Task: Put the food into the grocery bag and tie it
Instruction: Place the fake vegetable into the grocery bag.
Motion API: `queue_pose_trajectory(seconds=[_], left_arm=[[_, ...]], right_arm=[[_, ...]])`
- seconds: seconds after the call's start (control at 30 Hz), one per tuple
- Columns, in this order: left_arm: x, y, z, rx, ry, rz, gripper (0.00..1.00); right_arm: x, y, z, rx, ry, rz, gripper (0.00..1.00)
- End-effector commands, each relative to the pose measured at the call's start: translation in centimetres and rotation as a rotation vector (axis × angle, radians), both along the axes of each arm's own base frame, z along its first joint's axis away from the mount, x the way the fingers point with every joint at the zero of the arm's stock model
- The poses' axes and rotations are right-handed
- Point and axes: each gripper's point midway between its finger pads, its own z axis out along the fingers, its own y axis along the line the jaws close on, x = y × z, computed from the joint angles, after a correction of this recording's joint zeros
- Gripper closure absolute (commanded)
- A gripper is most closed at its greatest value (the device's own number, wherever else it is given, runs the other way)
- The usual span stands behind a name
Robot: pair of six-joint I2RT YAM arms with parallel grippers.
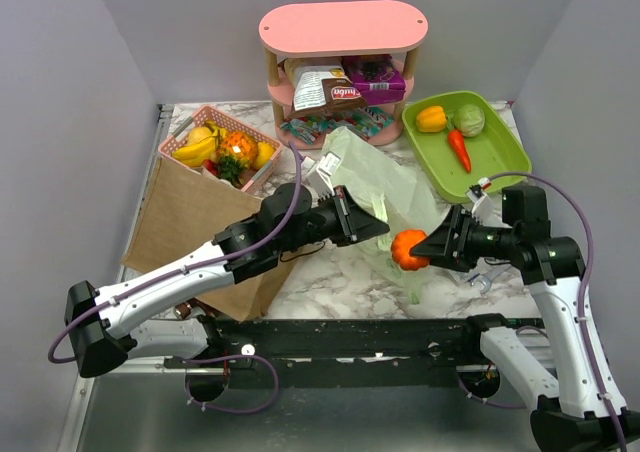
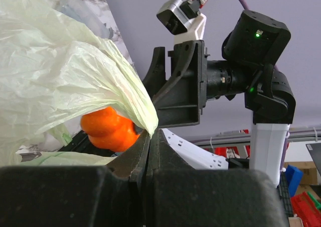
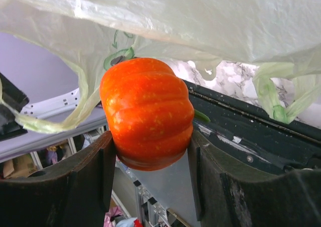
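My right gripper (image 1: 412, 249) is shut on a small orange pumpkin (image 1: 407, 249), one piece of the food, holding it by its sides (image 3: 148, 111) just under the grocery bag's rim. The grocery bag (image 1: 385, 187) is thin, pale green and crinkly, and lies at the table's middle. My left gripper (image 1: 378, 227) is shut on an edge of the bag (image 2: 60, 76), holding it lifted; the pinch shows in the left wrist view (image 2: 149, 134). There the pumpkin (image 2: 108, 129) sits right under the raised plastic. The bag (image 3: 200, 21) drapes over the pumpkin in the right wrist view, one loop handle hanging beside it.
A green tray (image 1: 497, 154) at the back right holds a yellow pepper (image 1: 431, 118), a red chili pepper and a green vegetable (image 1: 469, 119). A pink shelf (image 1: 343, 27) carries a snack pack (image 1: 325, 90) and a purple box (image 1: 376, 77). A pink basket (image 1: 168, 153) of fruit and a brown paper bag (image 1: 185, 222) are at the left.
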Motion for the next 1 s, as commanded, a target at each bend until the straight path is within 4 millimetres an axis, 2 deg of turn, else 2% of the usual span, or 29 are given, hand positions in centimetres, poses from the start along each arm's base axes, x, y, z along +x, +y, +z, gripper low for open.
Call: queue_pose_trajectory(seconds=[0.0, 0.13, 0.33, 0.53, 0.7, 0.87, 0.97], left_arm=[[-0.7, -0.6, 2.7, -0.067, -0.021, -0.057, 1.00], [-0.8, -0.5, 3.2, -0.075, -0.029, -0.058, 1.00], [-0.9, -0.1, 3.8, -0.081, -0.049, -0.055, 1.00], [-0.8, 0.5, 3.7, -0.072, -0.064, -0.036, 1.00], [-0.9, 1.3, 3.6, -0.074, -0.071, -0.016, 1.00], [-1.2, 1.9, 3.0, -0.084, -0.060, -0.012, 1.00], [-1.4, 2.3, 2.5, -0.087, -0.057, -0.009, 1.00]], right_arm=[[2.3, -0.2, -0.1, -0.020, -0.030, -0.048, 0.59], [4.9, -0.3, -0.1, -0.034, -0.065, -0.085, 0.58], [7.7, 0.2, -0.4, -0.052, -0.083, -0.093, 0.56], [9.4, 1.3, -0.8, -0.090, -0.092, -0.091, 0.54], [10.7, 0.8, -0.6, -0.144, -0.114, -0.116, 0.50], [12.5, 1.1, 0.0, -0.128, -0.150, -0.146, 0.48], [13.6, 1.8, -0.3, -0.107, -0.154, -0.145, 0.48]])
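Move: Your right gripper already holds the orange fake vegetable, and the grocery bag's mouth is about 8 cm ahead of it, 3 cm to its left and 2 cm lower. The clear box lies on the table about 20 cm to the right and 3 cm ahead, roughly 18 cm below. From the left gripper, which pinches the bag's edge, the mouth lies some 4 cm ahead, 5 cm right and 9 cm below. Carry the fake vegetable forward with the right gripper, about 11 cm into the bag's mouth, dipping a couple of centimetres on the way before easing partly back up; keep it gripped. Keep the bag's edge pinched in the left gripper and, mostly in the later half, lift it about 3 cm, drawing slightly back and left. ##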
